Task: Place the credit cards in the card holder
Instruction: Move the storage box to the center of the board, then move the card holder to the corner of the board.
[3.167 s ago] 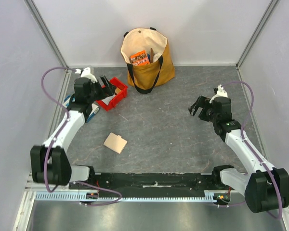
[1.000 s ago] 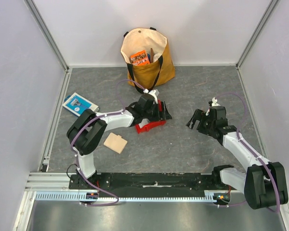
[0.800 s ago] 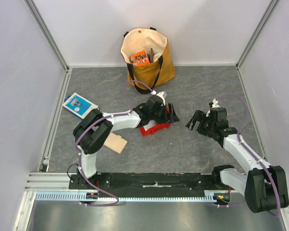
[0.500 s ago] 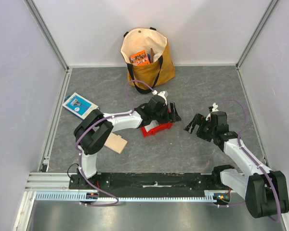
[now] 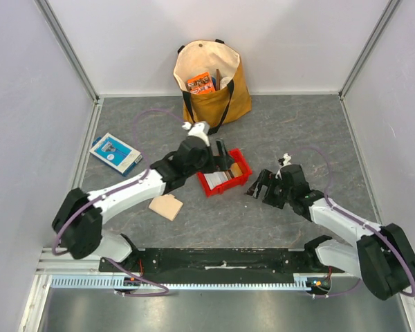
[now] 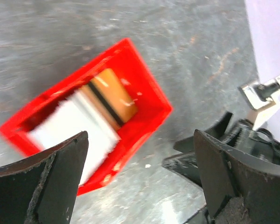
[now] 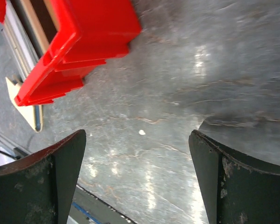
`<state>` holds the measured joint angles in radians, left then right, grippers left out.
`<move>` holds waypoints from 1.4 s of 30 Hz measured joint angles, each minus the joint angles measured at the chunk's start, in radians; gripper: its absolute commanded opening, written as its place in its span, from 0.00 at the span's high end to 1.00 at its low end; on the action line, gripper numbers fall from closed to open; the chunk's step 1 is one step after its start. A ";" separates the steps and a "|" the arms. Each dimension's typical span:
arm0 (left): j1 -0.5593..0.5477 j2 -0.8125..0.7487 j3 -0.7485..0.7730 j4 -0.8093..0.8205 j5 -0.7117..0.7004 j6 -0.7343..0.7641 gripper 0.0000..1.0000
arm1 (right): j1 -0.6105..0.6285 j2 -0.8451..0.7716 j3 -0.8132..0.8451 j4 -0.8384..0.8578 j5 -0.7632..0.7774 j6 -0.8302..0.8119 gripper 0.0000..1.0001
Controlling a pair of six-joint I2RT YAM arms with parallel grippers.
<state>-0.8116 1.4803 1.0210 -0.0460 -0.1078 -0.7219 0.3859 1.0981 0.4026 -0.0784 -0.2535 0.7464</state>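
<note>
The credit cards lie in a red tray [image 5: 209, 188] in the middle of the floor: a stack of white cards [image 5: 219, 178] and an orange-brown card [image 5: 236, 168]. In the left wrist view the white cards [image 6: 74, 126] and the orange-brown card [image 6: 109, 98] show blurred in the tray [image 6: 149, 112]. My left gripper [image 5: 221, 158] hangs open over the tray's back left side, holding nothing. The beige card holder [image 5: 166, 205] lies shut, left of the tray and nearer me. My right gripper [image 5: 258, 187] stands open and empty just right of the tray [image 7: 74, 42].
A tan tote bag [image 5: 211, 83] with an orange packet [image 5: 201, 83] inside stands at the back wall. A blue-and-white flat box [image 5: 115, 153] lies at the left. Grey walls close in both sides.
My left gripper has let go of the red tray, opened wide and drawn back left. The tray now rests at the centre. My right gripper has come lower and left, close to the tray.
</note>
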 measured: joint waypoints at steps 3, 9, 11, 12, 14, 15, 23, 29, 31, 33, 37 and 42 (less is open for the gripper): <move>0.101 -0.092 -0.109 -0.006 0.017 0.008 0.01 | 0.080 0.040 0.000 0.077 0.024 0.079 0.02; 0.353 -0.056 -0.210 0.037 0.170 0.037 0.01 | 0.199 0.131 0.028 0.214 0.084 0.211 0.02; 0.379 -0.011 -0.210 0.077 0.231 0.045 0.01 | 0.217 0.177 0.054 0.253 0.100 0.240 0.02; 0.385 0.010 -0.210 0.095 0.257 0.048 0.01 | 0.224 0.201 0.069 0.270 0.107 0.254 0.02; 0.389 0.053 -0.209 0.129 0.311 0.050 0.03 | 0.232 0.241 0.097 0.300 0.121 0.273 0.02; 0.389 0.069 -0.208 0.139 0.334 0.050 0.04 | 0.234 0.256 0.111 0.307 0.128 0.280 0.02; 0.389 0.181 -0.206 0.291 0.494 0.024 0.06 | 0.236 0.306 0.180 0.332 0.191 0.290 0.02; 0.386 0.225 -0.206 0.381 0.541 -0.014 0.07 | 0.236 0.338 0.209 0.328 0.226 0.282 0.02; 0.381 0.238 -0.205 0.404 0.549 -0.025 0.07 | 0.236 0.338 0.209 0.324 0.240 0.279 0.02; 0.371 0.250 -0.203 0.421 0.554 -0.033 0.07 | 0.236 0.338 0.210 0.319 0.255 0.274 0.02; 0.346 0.294 -0.172 0.447 0.559 -0.055 0.08 | 0.222 0.334 0.210 0.284 0.281 0.254 0.02; 0.338 0.290 -0.165 0.434 0.531 -0.065 0.05 | 0.184 0.266 0.210 0.192 0.316 0.174 0.02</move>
<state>-0.4732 1.7702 0.8558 0.3882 0.4232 -0.7868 0.5697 1.3640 0.6128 0.1139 0.0624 0.9207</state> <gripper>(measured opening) 0.939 0.982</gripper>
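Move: The red storage box lies nearly under the left hand, about 2 cm ahead, 3 cm left and 14 cm below; from the right hand it is some 6 cm ahead, 10 cm left and slightly lower. Counted from the left hand, the tan pad lies about 9 cm back and 20 cm left, 16 cm down, and the tote bag stands roughly 22 cm ahead and 5 cm left, its middle a little lower. Left hand swings left, partly returns, sinking about 10 cm beside the box; right, open, reaches 7 cm forward-left. ##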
